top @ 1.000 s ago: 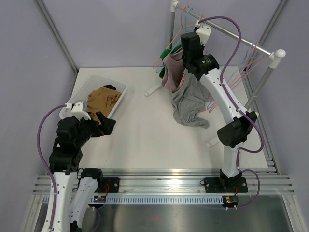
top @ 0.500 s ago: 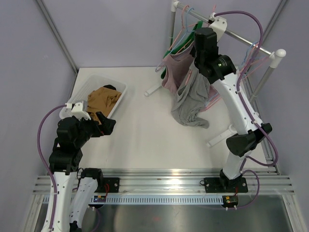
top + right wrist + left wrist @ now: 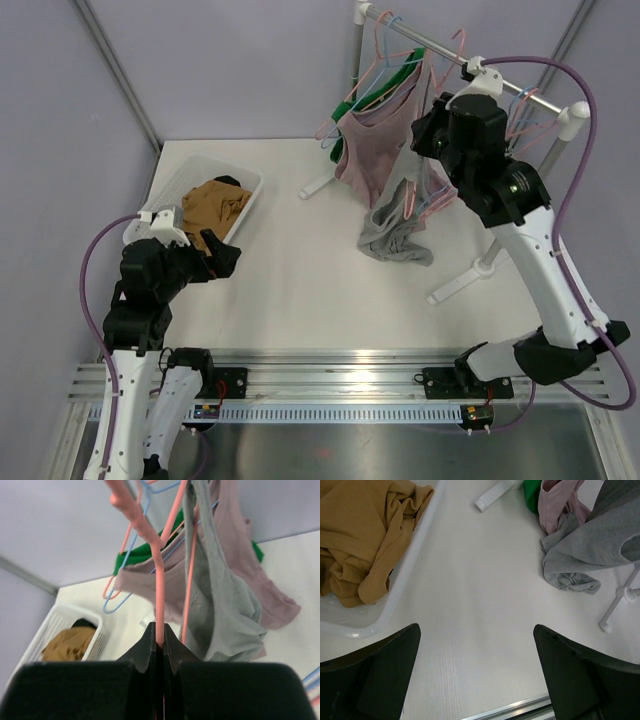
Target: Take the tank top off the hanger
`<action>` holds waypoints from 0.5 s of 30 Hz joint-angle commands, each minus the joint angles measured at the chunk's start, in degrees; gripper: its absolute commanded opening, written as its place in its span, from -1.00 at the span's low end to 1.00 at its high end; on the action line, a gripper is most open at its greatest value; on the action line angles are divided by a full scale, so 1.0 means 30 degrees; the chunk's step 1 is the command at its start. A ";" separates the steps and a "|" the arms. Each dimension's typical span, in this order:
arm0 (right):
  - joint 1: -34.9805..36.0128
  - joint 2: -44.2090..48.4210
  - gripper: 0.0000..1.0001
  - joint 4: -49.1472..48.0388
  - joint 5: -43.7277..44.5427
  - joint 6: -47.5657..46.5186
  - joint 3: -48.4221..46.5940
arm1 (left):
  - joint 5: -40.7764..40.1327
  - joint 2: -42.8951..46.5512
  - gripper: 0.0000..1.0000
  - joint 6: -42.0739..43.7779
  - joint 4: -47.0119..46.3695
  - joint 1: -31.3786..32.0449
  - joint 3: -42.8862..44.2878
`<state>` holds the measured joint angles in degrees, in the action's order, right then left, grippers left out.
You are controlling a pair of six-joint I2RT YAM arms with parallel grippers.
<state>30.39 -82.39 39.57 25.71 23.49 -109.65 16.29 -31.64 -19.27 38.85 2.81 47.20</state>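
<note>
A grey tank top [image 3: 392,225] hangs from a pink hanger [image 3: 159,580], and its lower end lies bunched on the table. My right gripper [image 3: 160,630] is shut on the hanger's pink wire, just below the clothes rail [image 3: 520,90]. In the top view the right gripper [image 3: 428,135] sits beside a pale pink tank top [image 3: 368,145] that hangs on the same rail. The grey tank top [image 3: 590,550] also shows in the left wrist view at the far right. My left gripper [image 3: 225,260] hovers well above the table's left, open and empty.
A white basket [image 3: 245,195] with a brown garment [image 3: 215,205] stands at the back left, close to my left gripper. A green garment [image 3: 385,85] and several empty hangers hang on the rail. The rack's white foot [image 3: 455,285] stretches across the table's right side.
My right arm has swung right and upward with the hanger, lifting the grey tank top so less of it lies on the table. The left arm has stayed still.
</note>
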 commanded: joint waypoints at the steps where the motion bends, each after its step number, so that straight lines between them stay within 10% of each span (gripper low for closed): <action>1: 0.0124 0.2962 -1.00 -0.0097 -0.3578 -0.0325 0.1268 | 0.0865 -0.0030 0.98 0.0153 -0.1259 0.0089 0.0145; 8: 0.0124 0.6016 -1.00 0.2362 -1.1190 -0.1265 0.3763 | 0.2506 -0.1142 0.98 -0.0636 -0.2020 0.0352 0.1052; 15: 0.0123 0.8360 -1.00 0.1606 -1.6214 -0.0914 0.8126 | -0.0387 -0.3046 0.98 -0.1779 -0.3222 0.6086 0.4068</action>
<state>30.39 -58.39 46.54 -11.51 21.19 -88.79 18.37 -39.40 -22.59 35.51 14.44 53.98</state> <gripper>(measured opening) 0.042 0.987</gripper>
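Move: The grey tank top, on the hanger already gripped in the right hand, has its middle some 20 cm below that hand and about 5 cm ahead, nearly centred sideways. The pink top is roughly 11 cm ahead of the right hand, 4 cm left and 15 cm lower; the empty hangers are about 15 cm to its right, level with it. From the open left hand the tank top lies about 22 cm ahead and 36 cm right, slightly lower. The tank top on its hanger is drawn back towards the robot, away from the pink top and rack, by the right hand's still-shut fingers: about 15 cm, sinking and drifting a little left late on, while the wrist swings nearly 40 degrees counter-clockwise. The open left hand sets off late, going right and somewhat up towards the tank top, turning slightly clockwise. ##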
